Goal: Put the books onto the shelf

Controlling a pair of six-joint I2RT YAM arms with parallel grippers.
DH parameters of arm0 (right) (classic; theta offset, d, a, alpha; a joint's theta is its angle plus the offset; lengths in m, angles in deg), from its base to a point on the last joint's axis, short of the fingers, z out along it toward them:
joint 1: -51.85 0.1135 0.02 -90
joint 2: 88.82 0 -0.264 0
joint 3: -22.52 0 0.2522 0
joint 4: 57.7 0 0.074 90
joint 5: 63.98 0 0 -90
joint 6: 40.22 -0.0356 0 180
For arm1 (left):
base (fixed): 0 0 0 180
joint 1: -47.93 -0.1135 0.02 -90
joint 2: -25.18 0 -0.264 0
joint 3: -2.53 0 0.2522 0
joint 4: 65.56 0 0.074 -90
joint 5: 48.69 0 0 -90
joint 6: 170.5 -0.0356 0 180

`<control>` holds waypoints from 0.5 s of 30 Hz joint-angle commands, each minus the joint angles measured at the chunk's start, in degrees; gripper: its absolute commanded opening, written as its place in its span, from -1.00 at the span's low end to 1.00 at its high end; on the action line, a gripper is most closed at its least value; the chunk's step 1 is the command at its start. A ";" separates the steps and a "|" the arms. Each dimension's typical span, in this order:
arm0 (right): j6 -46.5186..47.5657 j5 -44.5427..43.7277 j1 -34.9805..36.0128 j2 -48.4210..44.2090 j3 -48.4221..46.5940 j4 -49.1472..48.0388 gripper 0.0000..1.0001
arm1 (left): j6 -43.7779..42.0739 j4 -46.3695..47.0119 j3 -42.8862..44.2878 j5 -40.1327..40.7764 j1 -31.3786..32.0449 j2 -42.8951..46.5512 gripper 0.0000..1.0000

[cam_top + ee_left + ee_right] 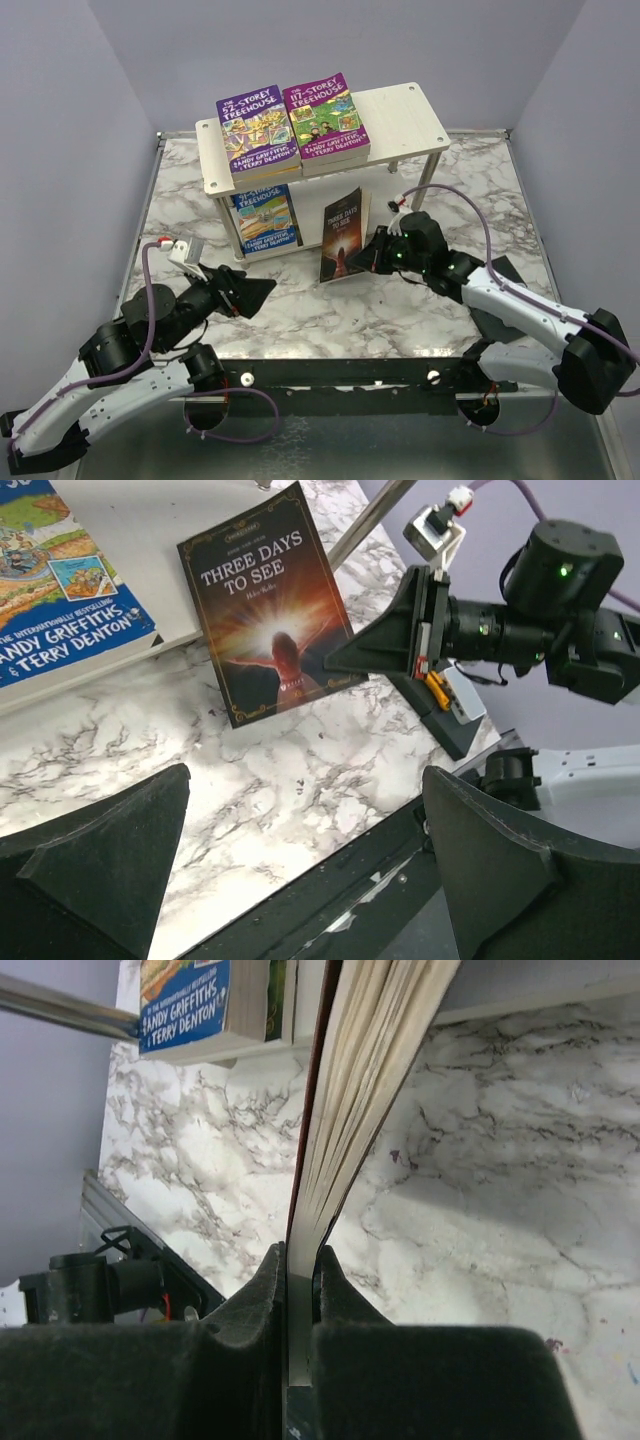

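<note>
The pale wood shelf (405,112) stands at the back of the marble table. Two purple Treehouse books (255,135) (325,117) lie on its top board. A blue Treehouse book (265,215) (60,590) lies on the lower tier. My right gripper (375,252) (298,1260) is shut on the right edge of the dark brown book "Three Days to See" (343,235) (270,610) (350,1090). It holds the book tilted just in front of the shelf, cover toward the near side. My left gripper (262,292) (305,780) is open and holds nothing, to the book's near left.
The marble tabletop (400,310) ends in a black rail (350,375) at the near edge. A black plate (505,272) lies on the table under the right arm. The shelf's metal leg (370,520) stands just behind the held book. Grey walls close in the back and sides.
</note>
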 commanded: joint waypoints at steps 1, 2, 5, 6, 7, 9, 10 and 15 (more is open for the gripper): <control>1.81 8.14 -3.61 4.16 -3.63 -9.16 -0.99 | -5.00 -1.38 0.19 -1.02 -0.08 0.93 0.98; 1.83 9.26 -4.26 5.18 -4.00 -9.60 -0.99 | -5.38 -0.81 -0.21 -1.88 -0.06 1.09 0.98; 1.65 11.11 -5.58 8.33 -5.63 -9.41 -0.99 | -5.73 -0.12 -0.87 -2.99 -0.08 1.16 0.98; 1.54 11.57 -6.08 9.38 -6.21 -8.95 -0.99 | -5.88 0.32 -1.27 -3.36 -0.03 1.18 0.98; 1.20 11.97 -6.80 10.42 -6.61 -8.29 -0.99 | -6.04 0.86 -1.69 -3.69 -0.07 1.34 0.98; 0.65 13.63 -8.37 12.17 -7.27 -7.68 -0.99 | -6.26 1.77 -2.57 -4.30 -0.08 1.73 0.98; 0.59 14.30 -9.08 13.08 -7.82 -7.30 -0.99 | -6.46 2.30 -3.06 -4.68 -0.08 1.99 0.98; 3.13 14.21 -10.96 19.43 -12.34 -0.54 -0.99 | -7.16 4.11 -4.53 -6.37 -0.08 2.93 0.98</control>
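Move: The right gripper still pinches Three Days to See by its right-hand edge. The free spot on the lower shelf lies about 16 cm ahead, 10 cm to the left and some 8 cm below. The blue treehouse book beside that spot is 25 cm left, 16 cm ahead and 8 cm down; the shelf's front right post stands about 16 cm ahead and 11 cm right. From the open left hand, the spot is about 26 cm ahead, 15 cm right and 21 cm below. Keep the right fingers shut on the book's edge and carry it steadily forward about 5 cm, staying nearly level and easing down only slightly near the end, towards the free spot right of the blue treehouse book. Tip the hand down some 5 degrees on the way. ##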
